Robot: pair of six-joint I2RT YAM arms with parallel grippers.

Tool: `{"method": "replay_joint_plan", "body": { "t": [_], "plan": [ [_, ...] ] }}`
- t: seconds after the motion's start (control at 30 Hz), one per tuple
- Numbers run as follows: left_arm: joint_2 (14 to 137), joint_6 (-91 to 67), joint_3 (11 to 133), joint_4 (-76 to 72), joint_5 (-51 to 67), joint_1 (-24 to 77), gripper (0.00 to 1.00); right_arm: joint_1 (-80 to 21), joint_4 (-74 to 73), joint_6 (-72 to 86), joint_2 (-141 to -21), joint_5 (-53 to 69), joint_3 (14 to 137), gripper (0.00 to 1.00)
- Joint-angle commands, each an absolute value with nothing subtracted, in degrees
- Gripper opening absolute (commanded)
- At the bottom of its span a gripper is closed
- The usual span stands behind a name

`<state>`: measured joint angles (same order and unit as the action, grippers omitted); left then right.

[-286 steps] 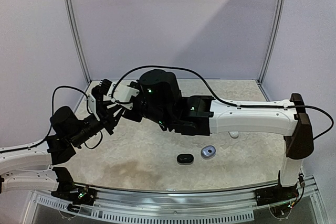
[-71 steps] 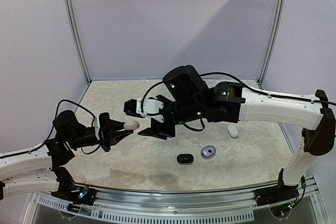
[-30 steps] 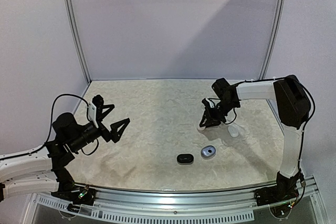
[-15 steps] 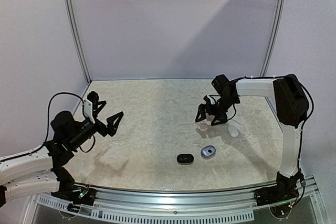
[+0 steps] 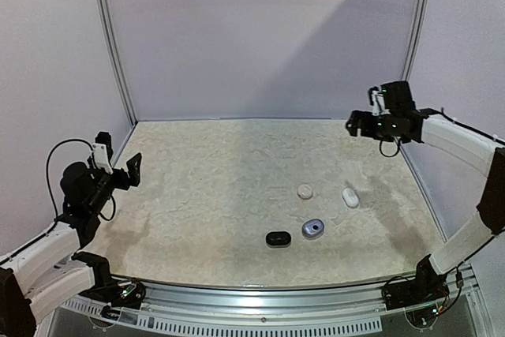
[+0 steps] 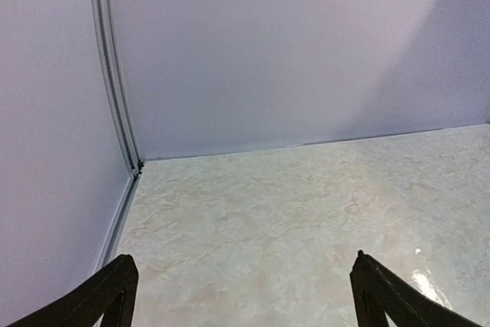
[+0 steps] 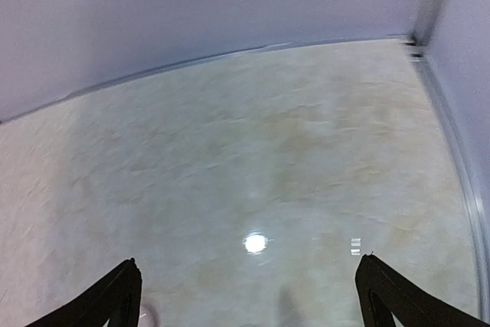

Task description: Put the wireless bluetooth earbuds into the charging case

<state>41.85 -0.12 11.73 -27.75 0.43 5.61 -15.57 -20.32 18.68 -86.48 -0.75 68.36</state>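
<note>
Several small closed charging cases lie on the table in the top view: a round pale one, a white oval one, a silver-grey one and a black one. The earbuds are out of view. My left gripper hangs open and empty over the table's left edge, far from the cases. High at the far right, my right gripper is open and empty too. A pale blurred shape shows at the bottom of the right wrist view beside one finger.
Lilac walls with metal corner posts close the table on three sides. A metal rail runs along the near edge between the two arm bases.
My right gripper opened, left the round pale case on the table and drew up and back to the far right. My left arm pulled back toward the left wall, still open.
</note>
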Motion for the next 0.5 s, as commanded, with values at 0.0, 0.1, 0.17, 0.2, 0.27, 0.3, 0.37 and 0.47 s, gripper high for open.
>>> {"method": "replay_joint_plan", "body": {
  "t": [0.0, 0.1, 0.17, 0.2, 0.27, 0.3, 0.37, 0.47],
  "plan": [
    [41.94, 2.57, 9.48, -25.58, 6.19, 0.25, 0.99, -11.74, -4.14, 18.57, -77.96, -13.48, 51.93, 0.99],
    [43.04, 2.66, 8.96, -24.65, 8.99, -2.38, 0.99, -11.63, 3.97, 18.58, -70.83, -21.48, 41.91, 0.99],
    [43.71, 2.84, 8.8, -24.2, 9.87, -3.14, 0.99, -11.61, 7.65, 18.34, -66.53, -24.41, 36.56, 0.99],
    [43.97, 2.74, 8.78, -24.13, 10.0, -3.27, 0.99, -11.6, 9.55, 18.6, -63.74, -26.61, 33.93, 0.99],
    [44.17, 2.64, 8.75, -23.93, 10.31, -3.44, 0.99, -11.6, 12.64, 19.31, -60.89, -30.24, 29.89, 0.99],
    [44.2, 2.74, 8.65, -23.91, 10.72, -3.51, 0.99, -11.66, 12.95, 19.57, -59.89, -31.95, 28.66, 0.99],
    [44.21, 2.99, 8.48, -23.74, 11.52, -3.59, 0.99, -11.61, 11.67, 20.87, -59.75, -34.37, 27.77, 0.99],
    [44.08, 3.06, 8.44, -23.73, 11.77, -3.6, 0.99, -11.65, 13.93, 21.78, -60.28, -34.65, 25.61, 0.99]
  ]
}}
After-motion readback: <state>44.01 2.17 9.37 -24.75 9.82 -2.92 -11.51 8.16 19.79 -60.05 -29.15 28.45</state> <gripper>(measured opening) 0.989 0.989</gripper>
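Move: Some 16 cm to the right hand's left, 8 cm nearer the base and 19 cm lower lies the pink charging case. The white case is about 2 cm left and 11 cm back of the hand; the purple case is some 15 cm left and 24 cm back, the black one roughly 25 cm left and 28 cm back, all on the table. From the left hand the pink case is about 50 cm right, 4 cm ahead, 19 cm below. Withdrawing empty and wide open, the right hand sweeps about 13 cm right and 9 cm back, away from the pink case towards the table's right side, dipping some 5 cm before rising slightly, while it swings clockwise and its fingers tip up towards level. The left hand, also open and empty, sinks about 4 cm with a small drift left, its fingers tipping down a little. ##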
